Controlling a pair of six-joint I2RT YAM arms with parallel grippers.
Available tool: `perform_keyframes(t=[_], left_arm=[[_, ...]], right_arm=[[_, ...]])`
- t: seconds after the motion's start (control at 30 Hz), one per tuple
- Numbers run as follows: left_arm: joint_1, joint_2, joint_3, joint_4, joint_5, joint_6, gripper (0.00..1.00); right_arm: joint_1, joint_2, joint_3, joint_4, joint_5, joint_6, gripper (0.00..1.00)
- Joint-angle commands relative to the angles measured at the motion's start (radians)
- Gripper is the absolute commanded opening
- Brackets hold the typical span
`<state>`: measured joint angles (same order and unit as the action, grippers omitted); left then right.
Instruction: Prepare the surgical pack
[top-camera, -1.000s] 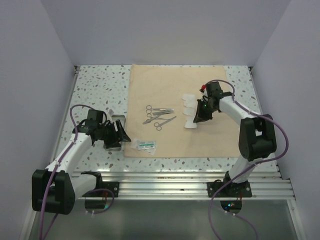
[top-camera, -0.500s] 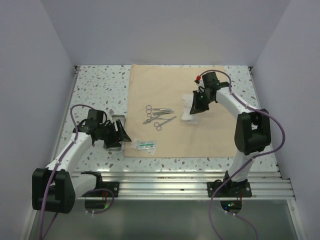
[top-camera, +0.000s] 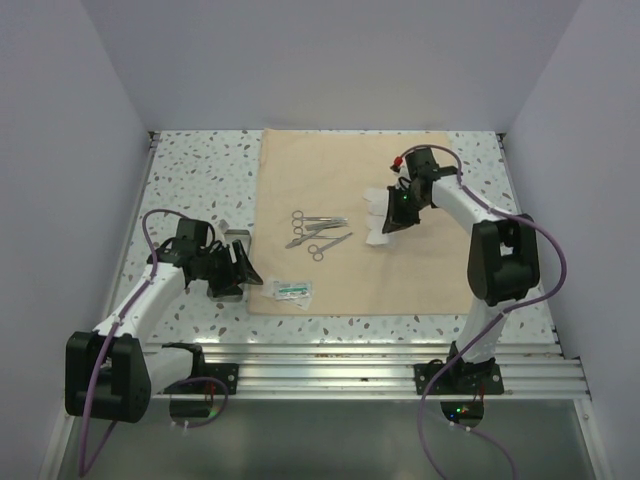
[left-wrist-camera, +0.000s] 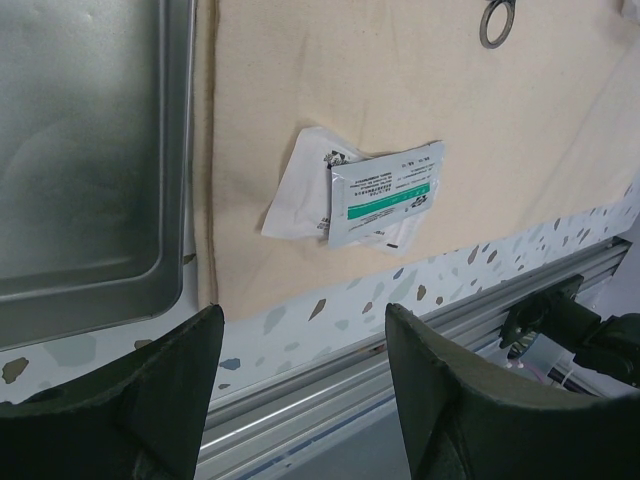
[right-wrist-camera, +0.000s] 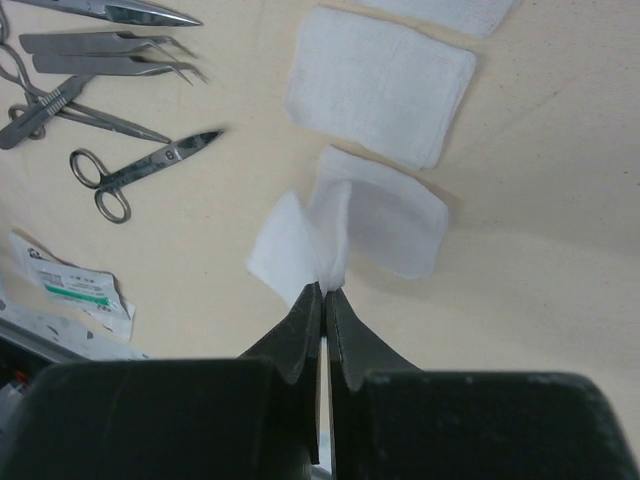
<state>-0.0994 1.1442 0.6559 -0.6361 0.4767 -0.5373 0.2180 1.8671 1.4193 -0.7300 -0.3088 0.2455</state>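
Note:
The surgical pack's beige cloth (top-camera: 430, 270) lies flat on the table. On it are silver scissor-like instruments (top-camera: 315, 232) and white gauze squares (top-camera: 376, 203). My right gripper (right-wrist-camera: 326, 290) is shut on the edge of one gauze square (right-wrist-camera: 385, 225), which hangs folded just above the cloth, near another square (right-wrist-camera: 380, 85). Scissors (right-wrist-camera: 140, 170) lie to the left of them. My left gripper (left-wrist-camera: 302, 310) stands open and empty over the cloth's near left corner. The steel tray (left-wrist-camera: 90, 150) sits beside the cloth's left edge.
Two sealed white packets (left-wrist-camera: 385, 195) with green print lie on the cloth's near left corner. A metal rail (top-camera: 360, 360) runs along the table's near edge. Grey walls close in the speckled table (top-camera: 200, 170) on three sides.
My right gripper has carried the pinched gauze away from the near edge, back and slightly left, toward the other squares. The left arm has stayed still.

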Motion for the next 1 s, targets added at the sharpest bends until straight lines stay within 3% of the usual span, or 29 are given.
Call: perform_keyframes(t=[0.0,0.57,0.63,0.73,0.97], left_arm=[[-0.005,-0.001,0.008,0.029,0.01,0.023,0.7],[-0.003,0.014,0.014,0.039,0.016,0.026,0.7],[-0.003,0.015,0.013,0.041,0.016,0.028,0.7],[-0.003,0.015,0.011,0.039,0.016,0.028,0.7],[-0.003,0.019,0.008,0.042,0.017,0.028,0.7]], right_arm=[[-0.028,0.012,-0.016,0.015,-0.007,-0.025,0.0],[-0.034,0.099,0.018,0.023,0.002,-0.048,0.0],[-0.034,0.112,0.03,0.017,0.002,-0.046,0.02],[-0.032,0.112,0.035,0.014,0.013,-0.049,0.15],[-0.032,0.087,0.047,-0.003,0.065,-0.049,0.25]])
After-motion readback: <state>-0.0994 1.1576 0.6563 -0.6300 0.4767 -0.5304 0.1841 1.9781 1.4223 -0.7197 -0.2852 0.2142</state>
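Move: Just below the right hand, which holds pinched gauze, lies the nearest gauze pad left in the row: about 4 cm down, 1 cm ahead and 1 cm left. The second pad lies about 5 cm beyond it, and the third some 11 cm beyond it; the scissors are level with the hand, some 12 cm left, equally low. For the idle left hand, the nearest pad is about 17 cm ahead, 32 cm right and 5 cm down. Lowering the held gauze about 4 cm onto the nearest pad, the right hand first drifts some 1.5 cm to the right as it sinks, then goes straight down with a slight tilt of about 5 degrees. Near the bottom the shut fingers part to roughly a quarter open, loosening their pinch on the fold. ##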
